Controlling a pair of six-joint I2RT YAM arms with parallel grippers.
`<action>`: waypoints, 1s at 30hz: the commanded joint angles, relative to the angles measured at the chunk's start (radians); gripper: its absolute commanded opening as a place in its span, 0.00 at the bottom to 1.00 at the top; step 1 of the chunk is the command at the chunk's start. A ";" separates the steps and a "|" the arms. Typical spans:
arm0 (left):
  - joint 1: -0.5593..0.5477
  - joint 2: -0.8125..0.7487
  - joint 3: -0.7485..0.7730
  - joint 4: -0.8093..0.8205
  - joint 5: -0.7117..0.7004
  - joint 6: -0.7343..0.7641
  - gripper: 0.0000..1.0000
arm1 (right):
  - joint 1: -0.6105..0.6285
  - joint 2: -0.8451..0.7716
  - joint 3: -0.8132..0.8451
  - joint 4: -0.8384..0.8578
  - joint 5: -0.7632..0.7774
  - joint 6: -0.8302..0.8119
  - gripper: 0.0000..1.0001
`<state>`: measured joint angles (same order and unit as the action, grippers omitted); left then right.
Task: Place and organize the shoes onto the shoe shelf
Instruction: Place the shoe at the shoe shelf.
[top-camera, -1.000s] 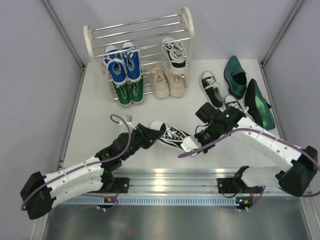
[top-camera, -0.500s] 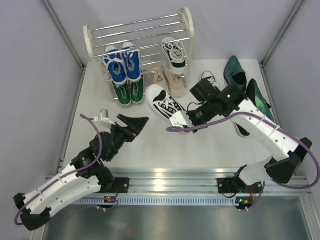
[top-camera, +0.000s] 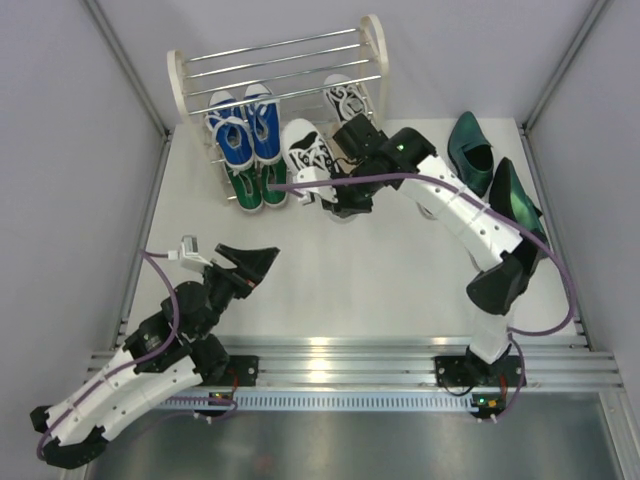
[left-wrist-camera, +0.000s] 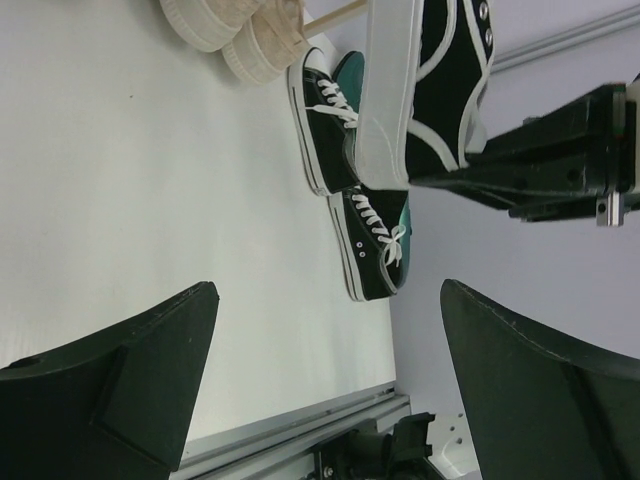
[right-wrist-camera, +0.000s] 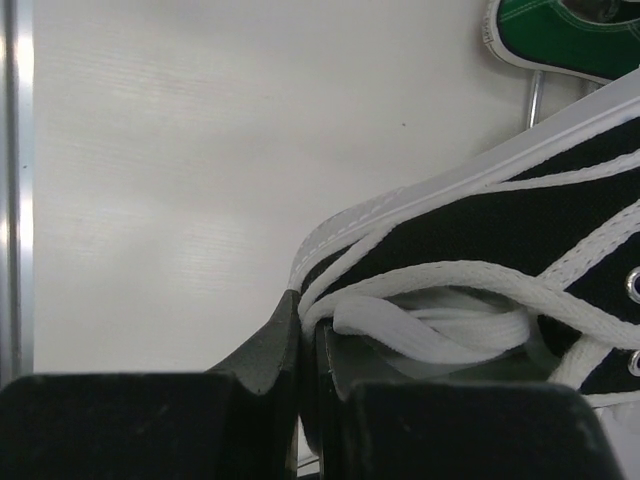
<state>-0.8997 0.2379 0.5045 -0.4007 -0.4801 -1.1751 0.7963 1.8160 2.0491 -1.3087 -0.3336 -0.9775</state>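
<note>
A black-with-white sneaker (top-camera: 305, 155) hangs in front of the shoe shelf (top-camera: 275, 60), next to the blue pair (top-camera: 245, 130) and above the green pair (top-camera: 255, 185). My right gripper (top-camera: 336, 195) is shut on its collar edge; in the right wrist view the fingers (right-wrist-camera: 270, 345) pinch the rim beside the white laces of the sneaker (right-wrist-camera: 500, 220). Another black-with-white sneaker (top-camera: 350, 100) lies on the shelf. My left gripper (top-camera: 250, 265) is open and holds nothing, high at the near left; its wrist view shows the jaws wide apart (left-wrist-camera: 328, 300) and the carried sneaker (left-wrist-camera: 430, 90) far off.
Two dark green dress shoes (top-camera: 470, 150) lie at the right by the wall. A black-with-white pair (left-wrist-camera: 325, 125) rests on the table beyond the held shoe, and the beige pair (left-wrist-camera: 240, 30) sits at the shelf's foot. A metal rail (top-camera: 330, 365) runs along the near edge.
My left gripper let go of the sneaker, opened wide and drew back to the near left. My right arm carried the sneaker from mid-table up to the shelf front.
</note>
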 joint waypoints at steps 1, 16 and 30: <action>0.002 -0.003 -0.003 -0.023 0.000 0.012 0.98 | -0.006 0.049 0.155 0.101 0.044 0.065 0.00; 0.002 -0.012 -0.023 -0.021 -0.009 0.005 0.98 | -0.078 0.262 0.326 0.356 0.123 0.030 0.00; 0.002 -0.014 -0.049 -0.021 -0.022 -0.037 0.98 | -0.111 0.330 0.329 0.549 0.156 0.000 0.02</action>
<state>-0.8997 0.2310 0.4660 -0.4290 -0.4889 -1.2022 0.7025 2.1551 2.3005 -0.9337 -0.1978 -0.9524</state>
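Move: The black sneaker, still pinched near its rear end by the right hand, is bound for the gap on the upper tier of the shoe shelf, roughly 26 cm ahead, 9 cm left and 5 cm below that hand. Level with the gap, the other black shoe is about 11 cm to its right; the nearer blue shoe is 11 cm to its left and 3 cm closer in. The beige pair sits lower, some 17 cm ahead, 3 cm left and 20 cm below the hand. From the empty left hand, the gap is roughly 44 cm ahead, 11 cm right and 5 cm lower. The black sneaker is carried toe first into the gap between the blue pair and the other black shoe, over the beige pair, as the right hand travels about 16 cm forward and 5 cm left, quickly at first and then slowing. Its shut fingers keep their pinch while the wrist swings the fingertips forward some 15 degrees and turns about 10 degrees clockwise. ##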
